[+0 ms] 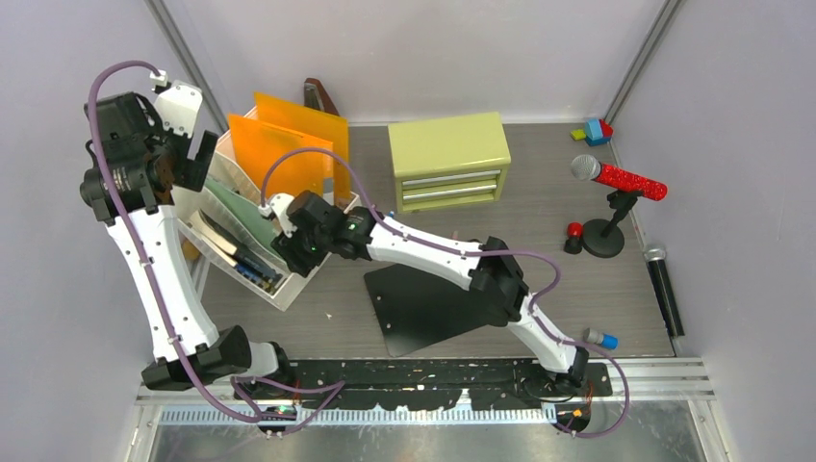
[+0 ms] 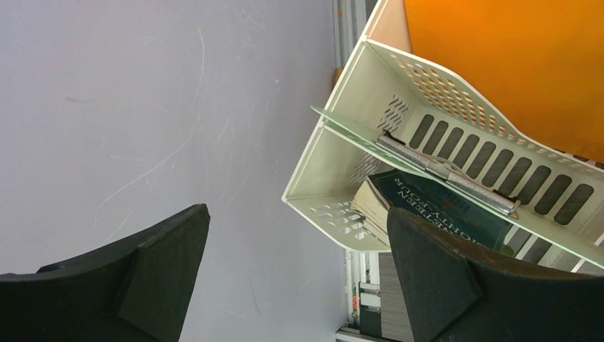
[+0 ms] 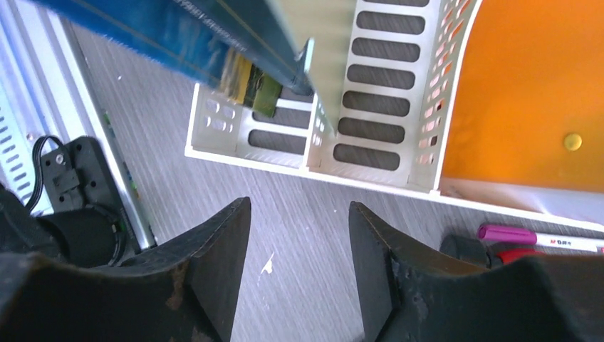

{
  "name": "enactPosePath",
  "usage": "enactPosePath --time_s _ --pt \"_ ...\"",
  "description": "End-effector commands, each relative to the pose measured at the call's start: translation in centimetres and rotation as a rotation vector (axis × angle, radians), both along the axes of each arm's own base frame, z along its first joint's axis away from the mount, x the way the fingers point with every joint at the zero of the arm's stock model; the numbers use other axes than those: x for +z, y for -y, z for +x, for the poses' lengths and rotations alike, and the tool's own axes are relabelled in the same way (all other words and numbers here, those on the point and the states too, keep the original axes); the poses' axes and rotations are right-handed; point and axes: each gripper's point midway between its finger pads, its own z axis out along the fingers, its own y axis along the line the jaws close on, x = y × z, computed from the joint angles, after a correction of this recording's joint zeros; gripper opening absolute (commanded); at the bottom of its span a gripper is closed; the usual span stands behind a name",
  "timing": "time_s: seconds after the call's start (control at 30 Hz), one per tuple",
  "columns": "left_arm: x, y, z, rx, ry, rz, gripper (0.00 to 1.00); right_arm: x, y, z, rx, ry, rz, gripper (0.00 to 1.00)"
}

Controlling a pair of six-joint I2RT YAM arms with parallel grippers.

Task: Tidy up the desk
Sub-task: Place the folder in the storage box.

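Note:
The desk (image 1: pixel 577 250) is a grey-brown wood-grain top. At its left stands a white perforated file rack (image 1: pixel 286 302) holding orange folders (image 1: pixel 289 144), a clipboard (image 2: pixel 445 174) and a dark teal book (image 2: pixel 441 206). My right gripper (image 1: pixel 292 252) hovers just in front of the rack's near corner. In the right wrist view the right gripper (image 3: pixel 299 203) is open over bare desk, nothing between its fingers, with the rack (image 3: pixel 370 92) and a blue book (image 3: pixel 164 35) ahead. My left gripper (image 1: pixel 197 159) is raised at the far left. Seen from the left wrist, the left gripper (image 2: pixel 295 210) is wide open and empty.
A yellow-green drawer cabinet (image 1: pixel 449 159) stands at the back centre. A red microphone on a stand (image 1: pixel 621 178), a black microphone (image 1: pixel 666 289) and toy blocks (image 1: pixel 594 131) are on the right. A black sheet (image 1: pixel 423 308) lies under the right arm. A pink marker (image 3: pixel 534 236) lies by the rack.

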Motion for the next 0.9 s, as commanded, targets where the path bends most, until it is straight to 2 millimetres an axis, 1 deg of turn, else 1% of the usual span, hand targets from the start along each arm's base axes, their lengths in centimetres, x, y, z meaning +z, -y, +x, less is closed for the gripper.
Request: enactPosePath --time_s 0.0,0.03,0.07,0.1,0.13,0.17,0.2,0.23,0.33,0.37,0.4,0.43,0.47,0.5,0.53,0.57,0.6,0.63,0.67,0.7,0.73,0.77,0.8,0.83,0.87 --pt "1.7 1.1 -0.1 -0.047 0.079 -0.003 1.0 7.5 1.7 -1.3 0.012 0.064 0.094 0.63" --pt "1.7 1.3 -0.1 -0.052 0.082 -0.01 1.0 6.9 2.3 -1.1 0.002 0.077 0.069 0.65" --pt "1.8 1.4 -0.2 -0.055 0.089 -0.014 1.0 7.9 2.8 -1.1 -0.004 0.095 0.078 0.69" --pt "1.8 1.6 -0.2 -0.062 0.091 -0.02 1.0 7.3 3.5 -0.9 -0.01 0.113 0.053 0.7" --pt "1.8 1.7 -0.2 -0.067 0.095 -0.023 1.0 8.6 4.1 -1.0 -0.017 0.13 0.068 0.74" --pt "1.9 1.9 -0.2 -0.071 0.101 -0.028 1.0 8.0 4.8 -0.6 -0.025 0.157 0.04 0.76" --pt "2.0 2.0 -0.3 -0.075 0.105 -0.032 1.0 9.3 5.5 -0.6 -0.033 0.181 0.052 0.78" --pt "2.0 2.2 -0.3 -0.081 0.112 -0.04 1.0 8.8 6.2 -0.3 -0.043 0.202 0.027 0.79" --pt "2.2 3.7 -0.5 -0.135 0.134 -0.089 1.0 9.9 8.6 -0.3 -0.047 0.27 0.004 0.82" --pt "2.2 4.5 -0.7 -0.162 0.14 -0.11 1.0 11.0 9.5 -0.2 -0.058 0.296 0.009 0.82" --pt "2.2 5.1 -0.9 -0.184 0.148 -0.134 1.0 10.2 10.2 -0.2 -0.047 0.312 -0.021 0.84" --pt "2.3 6.0 -1.2 -0.21 0.158 -0.163 1.0 11.1 11.1 -0.2 -0.058 0.334 -0.018 0.85" --pt "2.3 6.9 -1.6 -0.233 0.169 -0.199 1.0 10.1 12.1 0.0 -0.059 0.35 -0.057 0.87" --pt "2.3 7.8 -1.9 -0.261 0.174 -0.226 1.0 10.9 12.9 -0.2 -0.063 0.366 -0.05 0.89" --pt "2.2 8.7 -2.2 -0.283 0.175 -0.262 1.0 9.8 13.8 -0.2 -0.052 0.375 -0.086 0.9" --pt "2.1 9.6 -2.5 -0.306 0.175 -0.299 1.0 10.6 14.6 -0.3 -0.055 0.389 -0.078 0.95" --pt "1.9 10.5 -2.9 -0.336 0.17 -0.326 1.0 9.3 15.4 -0.3 -0.046 0.394 -0.111 0.97" --pt "1.7 11.5 -3.3 -0.365 0.164 -0.355 1.0 9.9 16.2 -0.4 -0.046 0.406 -0.102 0.99" --pt "1.7 12.4 -3.6 -0.39 0.163 -0.38 1.0 8.7 17.0 -0.3 -0.036 0.41 -0.133 0.99" --pt "1.6 13.2 -3.9 -0.417 0.161 -0.403 1.0 9.1 17.7 -0.3 -0.038 0.42 -0.127 0.99" --pt "1.6 14.1 -4.2 -0.445 0.156 -0.423 1.0 8.2 18.7 0.2 -0.037 0.419 -0.15 0.99" --pt "1.5 14.8 -4.4 -0.464 0.152 -0.435 1.0 8.4 19.4 0.4 -0.042 0.418 -0.144 0.99" --pt "1.4 15.5 -4.7 -0.482 0.143 -0.442 1.0 7.5 20.5 1.3 -0.057 0.397 -0.16 0.99" --pt "1.3 16.3 -4.9 -0.508 0.13 -0.444 1.0 7.6 21.2 1.7 -0.068 0.385 -0.151 0.99" --pt "1.2 17.0 -5.2 -0.531 0.118 -0.442 1.0 6.7 22.5 2.7 -0.085 0.355 -0.16 1.0"
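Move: The black folder lies flat on the desk about 29 cm to the right hand's right, 4 cm back and 15 cm below it. The green folder stands in the storage box about 10 cm to the right hand's left and 11 cm ahead; the red stamp is some 12 cm to that hand's right and 11 cm ahead. From the left hand, the black folder is about 48 cm right, 9 cm back and 40 cm below. The right hand, already clear of the green folder, swings some 19 cm to its right, away from the storage box and towards the black folder, arching up about 8 cm before starting to sink, while its fingers go from half to fully open and their tips lift about 20 degrees. The left hand, held high with fingers still wide open, speeds up to the right over the box by about 13 cm and drifts back 4 cm, rolling left side down and turning clockwise some 25 degrees. ##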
